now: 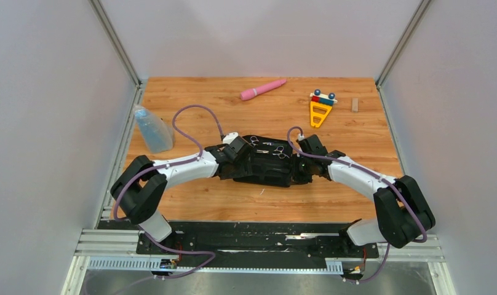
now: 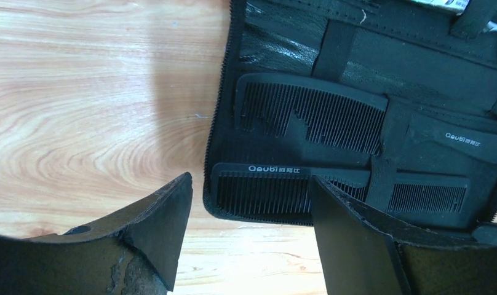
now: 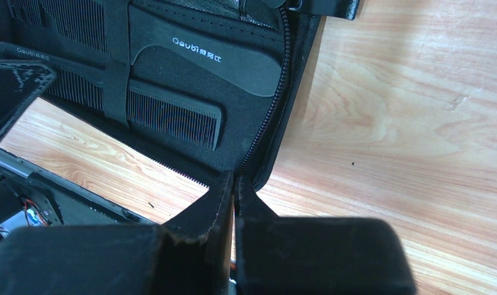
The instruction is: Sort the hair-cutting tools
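A black zip case lies open at mid-table. Two silver scissors sit in its far half. Two black combs are tucked under elastic straps in the near half: a wide one and a slim one along the case's edge. The combs show in the right wrist view too. My left gripper hangs open over the slim comb's left end, holding nothing. My right gripper is shut, its tips at the case's right zip corner. Whether they pinch any fabric does not show.
A pink wand lies at the back, with a yellow toy and a small wooden block at the back right. A clear blue bottle stands at the left edge. Grey walls close in three sides.
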Available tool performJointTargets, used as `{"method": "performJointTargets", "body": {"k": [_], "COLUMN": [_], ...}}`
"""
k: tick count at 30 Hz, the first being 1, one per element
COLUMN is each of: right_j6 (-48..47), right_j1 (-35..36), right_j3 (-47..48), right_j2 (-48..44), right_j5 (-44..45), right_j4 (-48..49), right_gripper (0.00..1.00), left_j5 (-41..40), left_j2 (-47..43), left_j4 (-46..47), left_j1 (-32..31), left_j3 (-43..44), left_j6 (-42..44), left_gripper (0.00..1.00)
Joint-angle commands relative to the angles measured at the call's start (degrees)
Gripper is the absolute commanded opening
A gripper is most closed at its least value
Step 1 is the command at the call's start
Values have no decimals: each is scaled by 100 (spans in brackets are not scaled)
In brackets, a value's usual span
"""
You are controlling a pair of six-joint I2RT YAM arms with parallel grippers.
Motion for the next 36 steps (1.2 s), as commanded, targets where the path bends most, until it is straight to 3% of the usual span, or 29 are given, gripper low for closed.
{"method": "performJointTargets", "body": {"k": [1, 8, 14, 22, 26, 30, 36], "right_j6": [13, 73, 252, 608, 442, -259, -1446], "right_j1": [7, 13, 95, 314, 578, 533, -120], "right_j3": [25, 45, 30, 0, 271, 890, 2048], "right_j2": [-160, -93, -75, -295, -377, -431, 198], "right_j5": [-72, -209, -329, -489, -524, 199, 706], "right_j4": [317, 358, 370, 248, -68, -636, -771], "right_gripper": [0, 0, 0, 9, 25, 55, 70], "left_j5": [277, 490, -136, -466, -362, -228, 298], "left_j2": [191, 778, 1342, 366, -415, -1352, -2295], "left_j4": [42, -267, -1378, -1146, -947, -625, 221], "left_j1": [-26, -336, -527, -176, 383, 673, 711], "left_j3": [397, 1193, 1977, 1162, 457, -275, -1169], "left_j6": [205, 551, 826, 430, 149, -220, -779], "left_gripper": [77, 73, 84, 95, 100, 100, 100]}}
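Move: At the case's near-left corner, the left hand hovers low: the case's middle is about 4 cm ahead and 6 cm to its right, and the nearer comb's middle 1 cm back and 5 cm right. The right hand has its shut fingers at the near-right corner, the case's middle about 6 cm ahead and 8 cm left. The nearer scissors lie some 8 cm ahead of it and 3 cm left. Sinking slightly, the left hand slides its spread fingers about 3 cm right over the comb end of the case, tilting a little, then swings some 10 cm back to the left and rises 5 cm, opening fully. The right hand first keeps the corner, then draws it back and left by 2 to 3 cm, opens to let go, and lifts forward, ending about 6 cm higher. ##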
